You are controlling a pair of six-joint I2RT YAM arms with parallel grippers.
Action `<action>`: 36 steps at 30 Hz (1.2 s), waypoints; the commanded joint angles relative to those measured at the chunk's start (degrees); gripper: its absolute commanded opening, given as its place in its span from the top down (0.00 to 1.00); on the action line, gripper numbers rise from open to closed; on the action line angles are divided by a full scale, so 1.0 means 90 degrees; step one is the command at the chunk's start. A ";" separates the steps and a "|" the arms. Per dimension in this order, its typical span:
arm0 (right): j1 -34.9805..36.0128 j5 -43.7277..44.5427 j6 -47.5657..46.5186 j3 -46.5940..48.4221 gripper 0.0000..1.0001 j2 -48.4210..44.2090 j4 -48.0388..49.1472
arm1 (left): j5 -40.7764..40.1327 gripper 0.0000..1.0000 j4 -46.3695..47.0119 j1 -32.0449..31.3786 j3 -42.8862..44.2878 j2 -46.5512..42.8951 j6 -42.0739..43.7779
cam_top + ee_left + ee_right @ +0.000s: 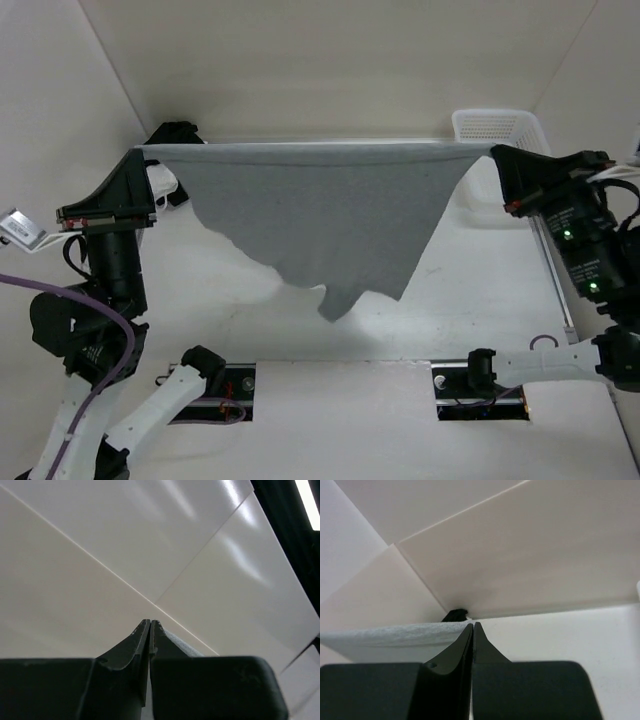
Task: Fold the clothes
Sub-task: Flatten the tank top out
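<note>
The clothes (320,215), a plain grey knit top, hang in the air, stretched taut along their upper edge between my two grippers. The lower part droops to a ragged point above the table. My left gripper (141,151) is shut on the top's left corner. In the left wrist view its jaws (150,622) are pressed together, with a strip of the grey fabric (182,645) running off to the right. My right gripper (493,152) is shut on the right corner. In the right wrist view its jaws (473,624) are closed, and the grey edge (385,635) leads off to the left.
A white basket (500,125) stands at the back right, just behind the right gripper. A black cloth bundle (178,132) lies in the back left corner, with a small white cloth (163,185) beside it. White walls enclose the table on three sides.
</note>
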 commanded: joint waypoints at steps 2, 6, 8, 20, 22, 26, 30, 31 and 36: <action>-0.0586 -0.0177 -0.1964 -0.0028 1.00 0.0596 0.1765 | -0.0367 1.00 0.0644 0.0313 0.0153 0.0836 0.0754; -0.2800 -0.1942 -0.0465 0.0098 1.00 0.1533 0.0685 | -0.0289 1.00 0.0918 0.0498 0.0094 0.2260 0.0745; -0.4099 -0.3356 0.0629 0.0234 1.00 0.2080 0.0117 | -0.0192 1.00 0.0996 0.0878 0.0143 0.3118 0.0570; -0.6673 -0.5951 0.1806 0.3688 1.00 0.5274 -0.0841 | 0.1390 1.00 0.0049 0.2325 0.3334 0.5935 -0.0193; -0.6751 -0.6019 0.1845 0.4567 1.00 0.5616 -0.1182 | 0.1488 1.00 -0.0087 0.2461 0.3706 0.5994 -0.0183; -0.6820 -0.6147 0.1855 0.5819 1.00 0.6066 -0.1681 | 0.1606 1.00 -0.0098 0.2618 0.3971 0.5868 -0.0057; -0.6879 -0.6156 0.1875 0.5306 1.00 0.5775 -0.1712 | 0.1586 1.00 -0.0049 0.2647 0.3728 0.5672 0.0051; -0.6879 -0.6156 0.1875 0.4955 1.00 0.5610 -0.1624 | 0.1576 1.00 -0.0020 0.2647 0.3621 0.5623 0.0061; -0.6849 -0.6088 0.1826 0.2292 1.00 0.4293 -0.0776 | 0.1333 1.00 0.0322 0.2482 0.2295 0.5000 0.0071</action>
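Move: Both raised hands already hold the tank top's hem, with the body hanging below. The clear middle of the table lies about 22 cm ahead and 57 cm below them, some 22 cm to the left hand's right and 16 cm to the right hand's left. From the left hand, the black garment is about 44 cm ahead and 18 cm left, the white cloth 38 ahead and 23 left. The basket is some 41 cm ahead of the right hand and 29 cm to its right. Keeping their pinch on the two hem corners, both hands fling the tank top out over the table towards the far wall, about 33 cm forward, sweeping down on the way (left some 20 cm, right 14) with fingers tipping downward. Then they whip back up nearly to their starting height while drawing back about 6 cm, fingertips lifting again, and just begin to sink. ##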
